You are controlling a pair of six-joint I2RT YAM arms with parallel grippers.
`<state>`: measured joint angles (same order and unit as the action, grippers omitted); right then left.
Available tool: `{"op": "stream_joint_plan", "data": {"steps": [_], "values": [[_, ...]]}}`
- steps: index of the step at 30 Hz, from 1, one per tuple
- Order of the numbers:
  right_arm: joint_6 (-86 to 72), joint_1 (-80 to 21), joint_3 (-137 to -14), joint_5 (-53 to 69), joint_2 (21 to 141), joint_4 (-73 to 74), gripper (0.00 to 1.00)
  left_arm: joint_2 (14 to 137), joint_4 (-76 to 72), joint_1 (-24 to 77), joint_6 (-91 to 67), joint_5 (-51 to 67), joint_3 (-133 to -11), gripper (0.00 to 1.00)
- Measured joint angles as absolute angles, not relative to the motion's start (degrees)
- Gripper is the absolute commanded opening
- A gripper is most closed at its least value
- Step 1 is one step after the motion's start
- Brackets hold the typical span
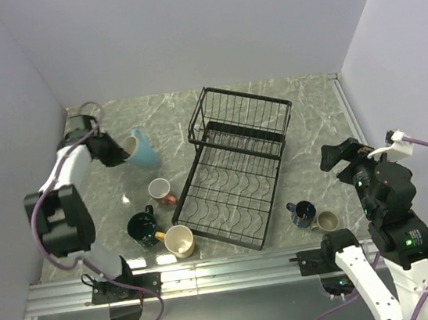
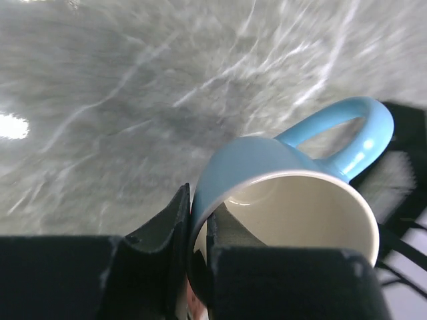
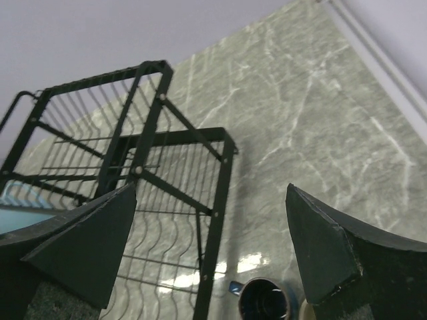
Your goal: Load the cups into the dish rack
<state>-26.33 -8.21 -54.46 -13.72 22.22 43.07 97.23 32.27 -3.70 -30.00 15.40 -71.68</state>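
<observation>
My left gripper (image 1: 116, 150) at the far left is shut on the rim of the light blue cup (image 1: 143, 149). The cup is tipped on its side. In the left wrist view one finger (image 2: 163, 233) sits outside the light blue cup (image 2: 267, 163), the other inside its cream interior. The black wire dish rack (image 1: 247, 96) stands mid-table, holding nothing. Left of it stand a pink cup (image 1: 159, 189), a dark teal cup (image 1: 141, 227) and a yellow-cream cup (image 1: 180, 241). My right gripper (image 1: 333, 157) hovers open right of the rack, above a navy cup (image 1: 304, 212) and a beige cup (image 1: 327, 221).
White walls close in the marble table on the left, back and right. A metal rail (image 1: 229, 272) runs along the near edge with both arm bases. In the right wrist view the rack's raised basket (image 3: 150, 100) is ahead and the navy cup (image 3: 263, 301) below.
</observation>
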Motion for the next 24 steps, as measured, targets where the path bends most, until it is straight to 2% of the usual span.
{"op": "stream_joint_plan", "data": {"steps": [4, 12, 14, 18, 24], "values": [[-27.44, -8.21, -57.49, -10.46, 24.99, 43.29, 1.00, 89.19, 29.39, -9.76, -33.65, 23.51, -68.14, 0.00], [-33.23, -9.78, -74.59, 1.52, 39.77, 43.70, 1.00, 71.94, 4.67, -8.25, -55.48, 47.18, -51.90, 0.01], [-36.27, -15.99, -80.99, 2.33, 45.52, 43.92, 1.00, 70.24, -0.40, -8.32, -60.16, 50.70, -49.21, 0.01], [-39.75, -36.56, -91.07, -0.75, 56.01, 43.24, 1.00, 67.79, -8.93, -8.58, -67.64, 54.70, -43.51, 0.00], [-42.44, -53.69, -100.75, -3.38, 71.22, 39.22, 1.00, 66.70, -27.57, -9.21, -84.79, 56.58, -36.01, 0.00]]}}
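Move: Some 29 cm to the right of the left hand, 10 cm back and slightly lower, is the dish rack; the pink cup stands about 12 cm back and 8 cm right, 6 cm lower. From the open right hand, the blue cup in the left fingers is roughly 22 cm ahead, 50 cm left and 20 cm below; the rack is 11 cm ahead, 24 cm left, 25 cm below. Still pinching the blue cup's rim, the left hand lifts it some 17 cm while drawing back and, after a brief sway left, to the right, rolling about 60 degrees until the fingers point right, nearly level. The right hand, fingers wide open, rises, then sweeps about 30 cm left over the rack towards the cup, swinging counter-clockwise. ##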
